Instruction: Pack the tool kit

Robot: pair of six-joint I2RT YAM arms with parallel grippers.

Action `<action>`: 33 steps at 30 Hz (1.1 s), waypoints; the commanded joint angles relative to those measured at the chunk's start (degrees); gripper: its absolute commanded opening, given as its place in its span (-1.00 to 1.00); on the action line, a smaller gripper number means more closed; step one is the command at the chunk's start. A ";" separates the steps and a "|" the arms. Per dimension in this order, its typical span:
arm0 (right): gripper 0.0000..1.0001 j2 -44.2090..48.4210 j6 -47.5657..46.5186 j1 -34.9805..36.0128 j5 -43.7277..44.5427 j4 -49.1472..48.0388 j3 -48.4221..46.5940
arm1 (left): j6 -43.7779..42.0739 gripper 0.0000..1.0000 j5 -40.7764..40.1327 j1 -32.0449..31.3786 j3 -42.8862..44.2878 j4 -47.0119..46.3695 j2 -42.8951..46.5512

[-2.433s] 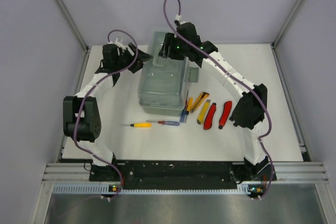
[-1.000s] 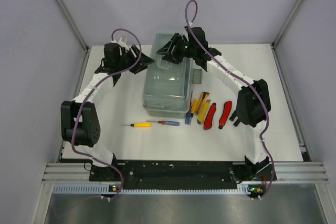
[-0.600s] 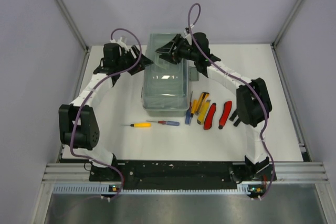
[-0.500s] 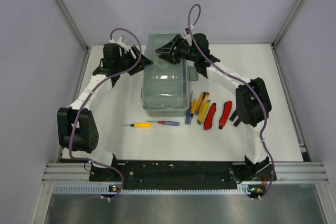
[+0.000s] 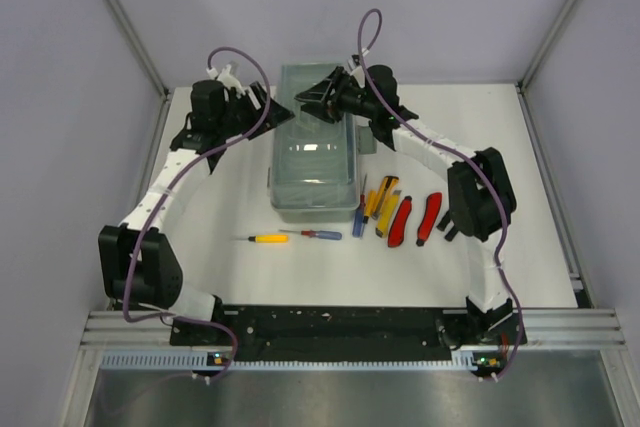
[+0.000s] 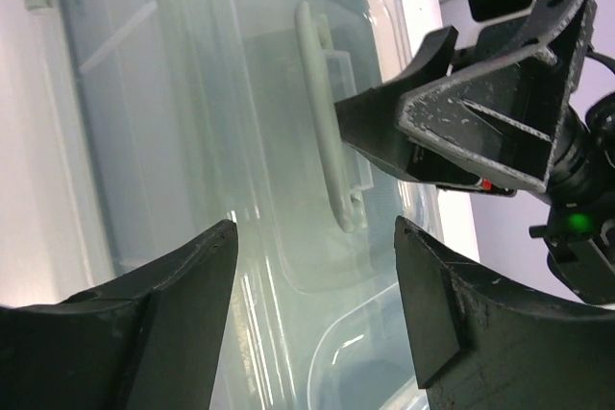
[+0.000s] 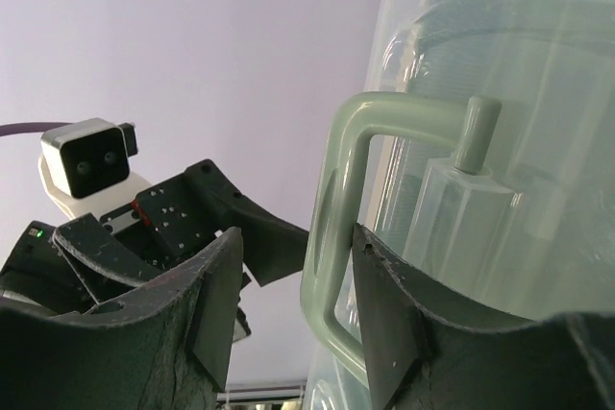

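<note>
The pale green toolbox (image 5: 315, 172) sits with its translucent lid down at the middle back of the table. My right gripper (image 5: 318, 97) hovers over its far end. In the right wrist view the gripper (image 7: 293, 304) is open around the raised green handle (image 7: 332, 237): one finger (image 7: 384, 324) touches the handle and the other stands apart. My left gripper (image 5: 274, 113) is at the box's far left side. It (image 6: 312, 304) is open above the lid (image 6: 192, 122) with nothing between its fingers, and the handle (image 6: 317, 93) lies ahead of it.
Loose tools lie in front of and to the right of the box: a yellow screwdriver (image 5: 267, 238), a red-and-blue screwdriver (image 5: 312, 234), a blue screwdriver (image 5: 358, 219), two yellow utility knives (image 5: 380, 195), and two red utility knives. Walls close in the table's left, right and back.
The toolbox has gone from raised and tilted to lying flat, a little farther back. My left jaws have narrowed slightly and the left elbow has dropped toward the near left.
</note>
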State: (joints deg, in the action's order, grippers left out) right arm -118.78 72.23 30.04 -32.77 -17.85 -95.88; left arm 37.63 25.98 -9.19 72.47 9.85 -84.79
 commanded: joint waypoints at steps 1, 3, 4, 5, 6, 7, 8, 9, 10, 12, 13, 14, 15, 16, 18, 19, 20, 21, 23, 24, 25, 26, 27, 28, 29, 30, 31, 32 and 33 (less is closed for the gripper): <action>-0.04 -1.19 0.20 2.04 -2.65 -2.55 -0.54 | 0.61 0.40 6.36 -1.18 -0.75 -6.50 -1.33; -0.05 -1.28 0.20 2.04 -2.65 -2.46 -0.54 | 0.52 0.40 7.42 -1.88 -0.84 -8.25 -1.86; -0.05 -1.19 0.20 2.04 -2.65 -2.20 -0.54 | 0.34 0.40 7.60 -2.14 -0.66 -9.31 -2.13; -0.05 -1.28 0.20 2.04 -2.65 -2.19 -0.54 | 0.34 0.38 7.08 -2.41 -0.22 -9.41 -2.48; -0.06 -1.36 0.20 2.04 -2.73 -2.19 -0.45 | 0.17 0.36 6.90 -2.67 0.30 -8.97 -3.00; -0.06 -1.28 0.20 2.04 -2.73 -2.19 -0.54 | 0.17 0.33 6.81 -2.76 0.92 -8.62 -4.23; -0.07 -1.36 0.20 2.04 -2.65 -2.19 -0.45 | 0.25 0.28 6.63 -2.85 1.62 -8.01 -4.85; -0.07 -1.28 0.20 2.04 -2.65 -2.11 -0.45 | 0.43 0.22 6.72 -2.94 1.97 -7.74 -5.72; -0.07 -1.28 0.37 2.04 -2.65 -2.28 -0.45 | 0.43 0.19 7.33 -3.11 2.50 -7.82 -6.43; -0.07 -1.28 0.46 1.95 -2.47 -2.46 -0.63 | 0.43 0.10 7.51 -3.46 3.03 -7.48 -7.40; -0.07 -1.28 0.46 2.04 -2.56 -2.37 -0.72 | 0.52 0.05 7.16 -3.73 3.12 -7.39 -7.58; -0.08 -1.28 0.46 1.95 -2.56 -2.37 -0.80 | 0.69 0.01 6.81 -3.82 3.21 -7.30 -7.84; -0.08 -1.19 0.46 1.86 -2.38 -1.93 -0.80 | 0.78 -0.05 6.72 -3.82 3.21 -7.38 -8.02; -0.08 -1.10 0.29 1.77 -2.21 -1.49 -0.80 | 0.78 -0.11 6.63 -3.90 3.29 -7.30 -8.11; -0.10 -0.32 -0.33 1.42 -1.07 1.22 -0.45 | 0.78 -0.20 5.67 -3.90 3.91 -6.34 -8.54; -0.10 0.21 -0.85 1.34 -0.45 2.45 0.07 | 0.87 -0.24 5.23 -3.90 4.26 -5.72 -8.81; -0.09 0.91 -1.47 0.99 0.16 3.60 0.77 | 0.78 -0.24 4.70 -3.90 4.52 -5.37 -8.90; -0.07 1.53 -2.43 0.64 0.86 4.74 1.30 | 0.69 -0.25 4.35 -3.90 4.79 -5.10 -9.07; -0.03 3.11 -3.93 -0.07 2.18 6.94 2.62 | 0.96 -0.28 4.08 -3.90 5.14 -4.84 -9.42; 0.00 3.64 -4.46 -0.42 2.54 7.21 3.49 | 1.04 -0.28 4.08 -3.90 5.40 -4.66 -9.69; 0.02 4.51 -4.81 -1.03 3.06 7.65 4.29 | 1.13 -0.28 4.26 -3.90 5.67 -4.49 -9.95; 0.03 5.22 -5.42 -1.39 3.76 8.35 4.82 | 1.13 -0.28 4.26 -3.90 6.02 -4.22 -10.30; 0.04 6.01 -6.30 -1.83 4.47 9.31 5.34 | 1.22 -0.29 4.43 -3.90 6.19 -4.13 -10.56; 0.05 6.80 -7.35 -2.09 5.52 10.89 5.61 | 1.22 -0.29 4.35 -3.90 6.37 -4.05 -10.83; 0.05 7.50 -8.58 -2.35 6.57 12.56 5.79 | 1.13 -0.29 4.35 -3.90 6.63 -3.87 -11.00; 0.05 8.73 -9.72 -2.70 8.15 14.23 6.22 | 1.22 -0.29 4.26 -3.90 6.72 -3.70 -11.18; 0.06 10.05 -11.04 -2.88 9.82 15.29 6.92 | 1.13 -0.29 4.17 -3.90 6.90 -3.52 -11.36; 0.06 11.37 -12.62 -3.15 11.49 16.17 7.71 | 1.13 -0.29 4.08 -3.90 7.16 -3.26 -11.62; 0.06 12.86 -13.94 -3.32 13.68 17.66 8.16 | 1.05 -0.29 4.08 -3.90 7.42 -2.99 -11.71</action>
State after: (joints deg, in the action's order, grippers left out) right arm -111.74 66.41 29.34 -27.42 -10.55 -90.65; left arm 39.07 31.11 -12.86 77.80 5.10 -95.20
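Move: The toolbox handle stands up from the lid, running fore and aft, about 6 cm to the right of the left hand, 4 cm ahead and 2 cm lower. The lid's middle is roughly 8 cm right of that hand, 2 cm back and 4 cm down. For the right hand the handle is already at its fingertips, barely 1 cm to the left; the box's latch plate sits some 13 cm to its right, 6 cm back and about 8 cm lower. The handle passes from the right hand to the left. The left hand comes in rightward about 5 cm, easing 2 cm forward and 2 cm down with a slight clockwise turn, and half closes its open fingers around the handle's nearer part. The right hand holds still meanwhile, then opens slightly and backs off about 3 cm to the right, its touch on the handle ending. ##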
